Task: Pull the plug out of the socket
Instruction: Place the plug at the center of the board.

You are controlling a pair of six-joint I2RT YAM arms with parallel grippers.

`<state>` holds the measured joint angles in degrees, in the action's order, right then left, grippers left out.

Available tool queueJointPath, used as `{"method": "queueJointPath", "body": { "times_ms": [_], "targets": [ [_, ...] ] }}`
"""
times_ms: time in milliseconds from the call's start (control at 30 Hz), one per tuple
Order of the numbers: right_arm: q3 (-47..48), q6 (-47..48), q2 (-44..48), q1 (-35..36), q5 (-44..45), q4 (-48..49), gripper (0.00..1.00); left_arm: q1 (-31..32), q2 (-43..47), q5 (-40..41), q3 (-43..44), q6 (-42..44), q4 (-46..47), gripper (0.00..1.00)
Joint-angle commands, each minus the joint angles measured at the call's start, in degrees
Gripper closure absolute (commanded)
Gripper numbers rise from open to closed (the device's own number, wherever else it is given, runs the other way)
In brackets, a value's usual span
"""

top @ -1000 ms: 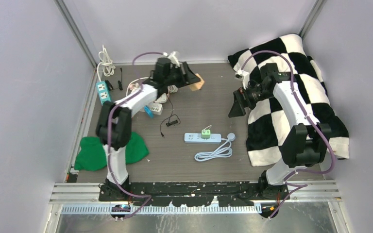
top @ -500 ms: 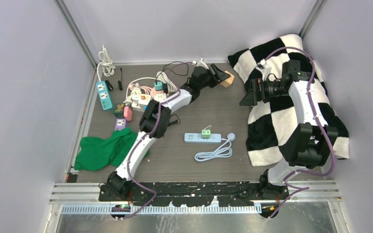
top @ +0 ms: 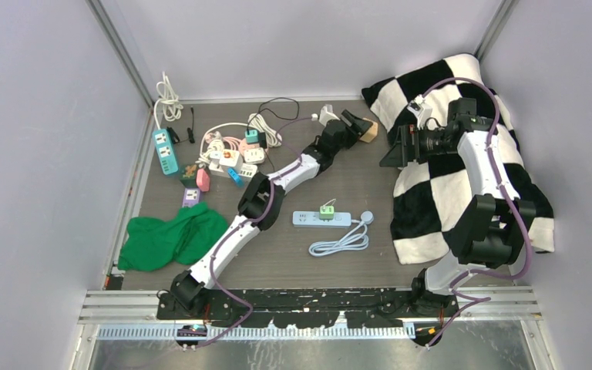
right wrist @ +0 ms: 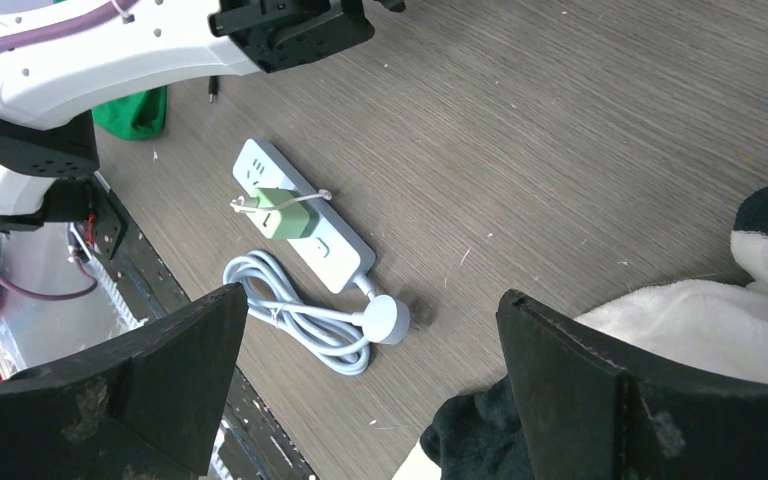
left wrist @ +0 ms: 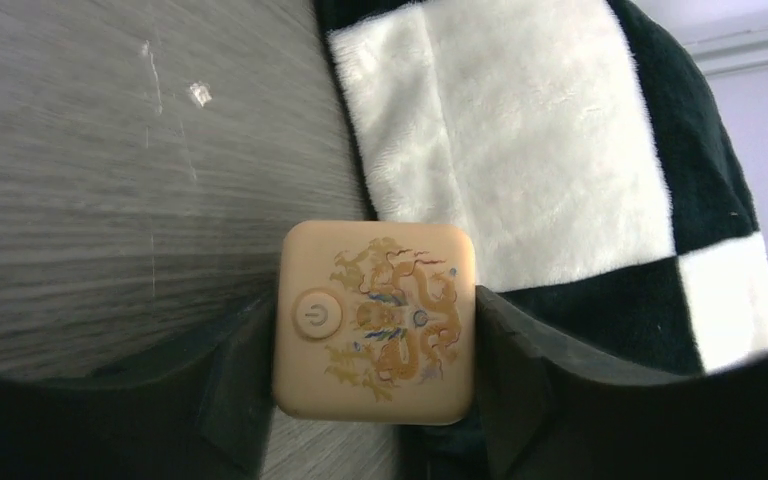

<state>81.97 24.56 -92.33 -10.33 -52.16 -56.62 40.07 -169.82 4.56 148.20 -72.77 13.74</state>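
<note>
A green plug (top: 326, 212) (right wrist: 282, 213) sits in a pale power strip, the socket (top: 308, 219) (right wrist: 345, 262), mid-table, with the strip's cord coiled (top: 341, 243) beside it. My left gripper (top: 360, 126) (left wrist: 375, 335) is stretched to the far side, away from the strip, at the blanket's edge. It is opening around a tan square block (left wrist: 375, 320) with a dragon print and a power button. My right gripper (top: 395, 150) (right wrist: 368, 300) hangs open and empty over the blanket's edge, high above and to the right of the strip.
A black-and-white checkered blanket (top: 501, 146) covers the right side. Several adapters and power strips (top: 231, 154) lie in a heap at the back left, beside a teal strip (top: 163, 150) and a white cable (top: 168, 96). A green cloth (top: 171, 239) lies front left.
My left arm has moved right from the back middle, carrying the tan block to the blanket's edge. My right gripper has moved back and right, still open.
</note>
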Motion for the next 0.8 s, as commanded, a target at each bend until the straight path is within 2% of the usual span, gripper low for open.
{"method": "queueJointPath", "body": {
  "times_ms": [0, 33, 67, 300, 467, 600, 767],
  "targets": [
    [-0.41, -1.87, 2.67, -0.37, -0.55, 2.79, 0.00, -0.08, 1.87, 3.36, 4.08, -1.00, -2.29, 0.16],
    [-0.54, -1.99, 2.64, -0.38, -0.65, 3.01, 0.00, -0.08, 2.65, 3.00, 3.69, -0.47, -3.20, 0.02],
    [-0.62, -2.31, 2.75, -0.36, -0.78, 3.17, 0.00, -0.21, 3.70, 2.54, 2.96, 0.49, -3.51, 0.00],
    [-1.43, -1.99, 4.10, -0.40, -1.97, 3.23, 0.00, -2.27, 15.09, -1.62, -6.22, 6.84, -7.43, 0.00],
    [-2.30, -1.38, 5.83, -0.33, -2.97, 3.06, 0.00, -3.29, 29.25, -2.34, -21.94, 15.90, -2.83, 0.00],
    [-1.19, -0.23, 6.97, -0.39, -6.86, 1.37, 0.00, -3.60, 38.43, -7.15, -32.04, 23.04, 1.66, 0.00],
    [-0.05, -0.93, 7.76, -0.31, -9.99, 1.89, 0.00, -3.60, 52.14, -11.76, -49.40, 33.18, 9.25, 0.00]
  ]
}}
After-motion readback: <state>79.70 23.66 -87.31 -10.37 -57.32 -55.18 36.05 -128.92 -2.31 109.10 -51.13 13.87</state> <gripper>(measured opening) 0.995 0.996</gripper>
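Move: The left hand still has the orange cube plug between its fingers, practically at the hand point and low over bare wood. From this hand the checkered cloth's middle lies about 27 cm right and 8 cm back, and the blue power strip about 26 cm back and 13 cm left, with the green plug on it some 24 cm back and 12 cm left. From the open right hand the orange plug is roughly 23 cm ahead, 11 cm left and 12 cm below. Left fingers open off the orange plug, and the hand lifts away about 16 cm and some 9 cm left. ##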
